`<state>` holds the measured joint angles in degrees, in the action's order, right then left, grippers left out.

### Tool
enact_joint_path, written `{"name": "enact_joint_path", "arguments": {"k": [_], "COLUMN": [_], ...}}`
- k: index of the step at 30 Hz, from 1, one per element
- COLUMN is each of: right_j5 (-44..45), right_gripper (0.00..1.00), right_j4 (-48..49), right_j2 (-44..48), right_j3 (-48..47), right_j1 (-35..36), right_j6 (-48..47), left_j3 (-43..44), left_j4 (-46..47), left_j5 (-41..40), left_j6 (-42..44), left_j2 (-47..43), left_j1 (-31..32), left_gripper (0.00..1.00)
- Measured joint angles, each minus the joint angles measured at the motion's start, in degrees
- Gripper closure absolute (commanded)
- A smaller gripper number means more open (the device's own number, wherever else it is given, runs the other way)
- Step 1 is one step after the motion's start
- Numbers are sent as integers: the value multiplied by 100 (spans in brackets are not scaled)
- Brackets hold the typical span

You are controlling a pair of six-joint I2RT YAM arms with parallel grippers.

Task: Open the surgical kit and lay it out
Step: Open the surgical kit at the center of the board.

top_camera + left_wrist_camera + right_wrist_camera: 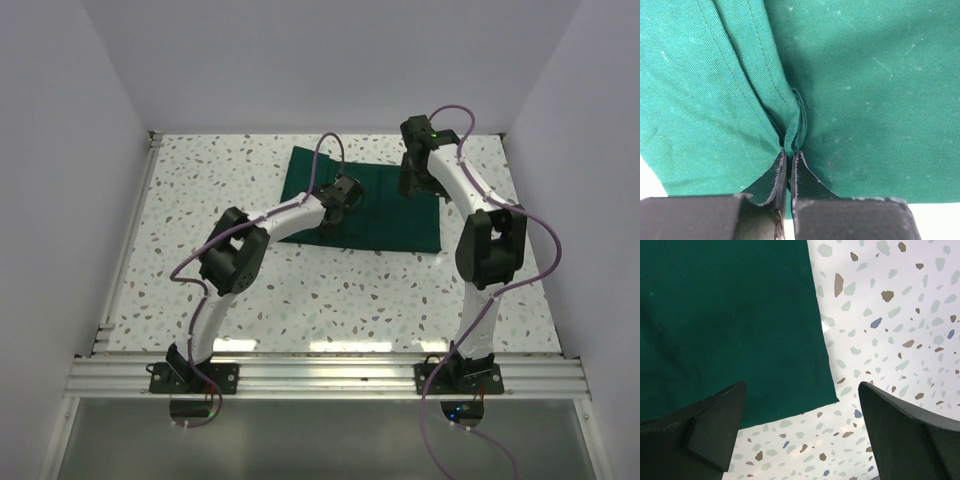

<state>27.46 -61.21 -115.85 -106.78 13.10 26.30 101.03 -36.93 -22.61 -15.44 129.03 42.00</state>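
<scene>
The surgical kit shows only as a dark green cloth wrap [385,220] lying flat at the back middle of the speckled table [300,300]. Whatever is inside it is hidden. My left gripper [345,197] is down on the wrap's left part. In the left wrist view its jaws [791,154] are shut on a pinched ridge of the green cloth [865,75] beside a stitched hem. My right gripper [414,178] hovers over the wrap's right side. In the right wrist view it [802,386] stands open above a corner of the cloth [730,315], holding nothing.
White walls close in the table on the left, back and right. An aluminium rail [330,375] runs along the near edge, where both arm bases are bolted. Bare speckled tabletop [890,340] lies beside the cloth's edge.
</scene>
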Motion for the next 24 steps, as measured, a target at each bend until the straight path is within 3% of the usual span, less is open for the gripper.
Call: {"name": "enact_joint_path", "arguments": {"k": [10,15,16,18,19,20,21,24], "right_j5": [0,-4,-9,-26,-33,-50,-72,-157], "right_gripper": [1,1,1,1,1,1,1,1], "right_j4": [0,0,-2,-7,-4,-4,2,0], "right_j2": [0,-4,-11,-35,-48,-76,-105,-199], "right_j3": [4,-2,-13,-81,-116,-173,-229,-352], "right_j1": [0,0,0,0,0,0,0,0], "right_j6": [-4,-4,-4,-4,-2,-2,-2,-2], "left_j3": [815,1102,1008,577,306,11,-289,-997], "left_j4": [-787,-944,-920,-785,-739,-627,-588,-529], "left_j5": [-7,249,313,348,345,315,273,136], "left_j6": [-31,-236,-289,-358,-365,-391,-444,-621], "left_j2": [76,-280,-452,-929,-1198,-1443,-1681,-2105], "left_j1": [-72,-662,-892,-1499,-1851,-2166,-2535,-3438], "left_gripper": [100,98,92,62,40,5,0,0]}}
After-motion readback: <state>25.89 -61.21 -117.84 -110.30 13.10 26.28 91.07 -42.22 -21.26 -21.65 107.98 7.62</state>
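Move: The left hand, pinching the kit's folded-over flap edge, has the bare board it goes to about 25 cm left, 5 cm ahead and 1 cm below. The kit's near-left corner lies some 12 cm left and 2 cm back, its near-right corner about 26 cm right and 4 cm back. From the right hand, that bare board is roughly 45 cm left, 4 cm back and 12 cm below. The left hand lifts the still-pinched flap, sweeps left about 28 cm while rising 10, opening wide to release. ##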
